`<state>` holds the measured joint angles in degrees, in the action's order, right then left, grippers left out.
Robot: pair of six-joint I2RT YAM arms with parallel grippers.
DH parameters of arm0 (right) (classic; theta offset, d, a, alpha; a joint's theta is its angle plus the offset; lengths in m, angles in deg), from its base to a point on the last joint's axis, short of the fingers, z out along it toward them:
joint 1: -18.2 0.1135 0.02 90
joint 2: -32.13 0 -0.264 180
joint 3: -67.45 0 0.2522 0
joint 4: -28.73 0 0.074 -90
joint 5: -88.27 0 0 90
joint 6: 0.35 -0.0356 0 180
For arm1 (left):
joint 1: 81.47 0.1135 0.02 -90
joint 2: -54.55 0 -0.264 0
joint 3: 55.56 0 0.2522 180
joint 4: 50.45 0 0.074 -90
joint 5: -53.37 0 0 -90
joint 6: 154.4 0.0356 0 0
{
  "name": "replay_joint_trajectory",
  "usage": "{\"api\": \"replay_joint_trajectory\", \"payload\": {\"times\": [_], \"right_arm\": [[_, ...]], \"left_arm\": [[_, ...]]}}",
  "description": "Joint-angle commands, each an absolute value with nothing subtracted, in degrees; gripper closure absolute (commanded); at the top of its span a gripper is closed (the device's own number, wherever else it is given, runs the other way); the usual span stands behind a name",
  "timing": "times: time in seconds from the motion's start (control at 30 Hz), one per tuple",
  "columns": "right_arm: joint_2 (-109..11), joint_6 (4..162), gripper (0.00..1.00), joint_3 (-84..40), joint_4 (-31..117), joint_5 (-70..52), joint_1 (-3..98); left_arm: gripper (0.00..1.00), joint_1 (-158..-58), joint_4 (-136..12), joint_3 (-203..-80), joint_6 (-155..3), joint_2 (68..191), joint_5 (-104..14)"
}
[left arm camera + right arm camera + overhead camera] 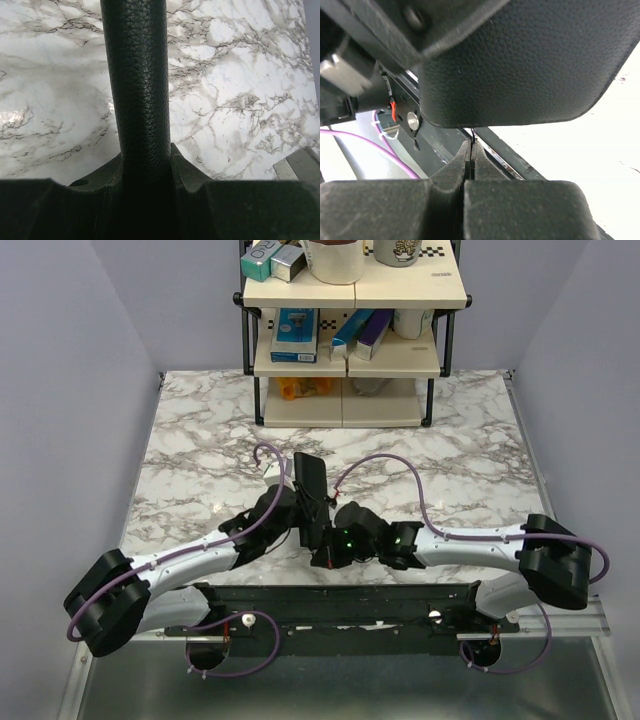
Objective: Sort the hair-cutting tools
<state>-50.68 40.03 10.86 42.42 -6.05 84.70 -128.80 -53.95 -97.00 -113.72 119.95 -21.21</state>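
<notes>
A flat black textured pouch [309, 485] stands on edge over the marble table [200, 460], between the two wrists. My left gripper [300, 522] is shut on the pouch; in the left wrist view the pouch [140, 85] rises from between the fingers of the left gripper [145, 152]. My right gripper [325, 548] is just below and right of the pouch. In the right wrist view its jaws [471, 146] are shut on a thin black strip [472, 133] that hangs from the underside of the pouch [520, 65]. What the strip is, I cannot tell. The combs and scissors are out of view.
A cream shelf unit [350, 360] stands at the back with a blue box [296, 335], a purple box [372, 332] and mugs. A black rail [340, 605] runs along the near edge. Grey walls close the left and right sides.
</notes>
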Motion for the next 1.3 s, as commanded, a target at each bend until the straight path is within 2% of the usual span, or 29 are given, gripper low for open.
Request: {"api": "replay_joint_trajectory", "payload": {"times": [0.0,0.23,0.77,0.93,1.27], "right_arm": [[-49.17,44.21,0.99,13.35,48.99,-3.67,86.14],[-48.82,50.01,0.99,12.3,55.93,3.71,86.14],[-44.96,74.18,0.99,10.54,62.35,7.31,87.29],[-43.55,77.52,0.99,6.85,64.82,8.72,87.81],[-44.07,82.44,0.99,1.75,70.7,21.02,87.81]], "left_arm": [[1.0,-127.88,-52.26,-101.49,-113.0,116.87,-21.68],[1.0,-127.53,-57.88,-103.77,-111.77,114.14,-28.52],[1.0,-126.82,-75.8,-105.36,-107.73,104.12,-49.19],[1.0,-126.73,-77.22,-103.6,-106.32,101.4,-55.25],[1.0,-126.82,-77.48,-97.45,-107.9,95.95,-61.15]]}}
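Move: Held in the left fingers, the folded black case has its middle about 1 cm ahead of that hand, 2 cm to its right and 3 cm below. From the shut right fingertips, that middle is some 13 cm ahead and 3 cm left, about level, while the case's near end lies only about 2 cm ahead, 3 cm left and 1 cm up. The table's front edge runs roughly 6 cm behind the right hand and 8 cm below. Lifting some 5 cm, then drawing back about 11 cm towards the base, the left hand keeps its grip on the case and turns about 30 degrees clockwise. The right hand, still shut on what looks like the zip pull at the case's edge, works round the near end: 5 cm right and slightly down, then rising, forward and farther right, its fingers tipping steeper down. ##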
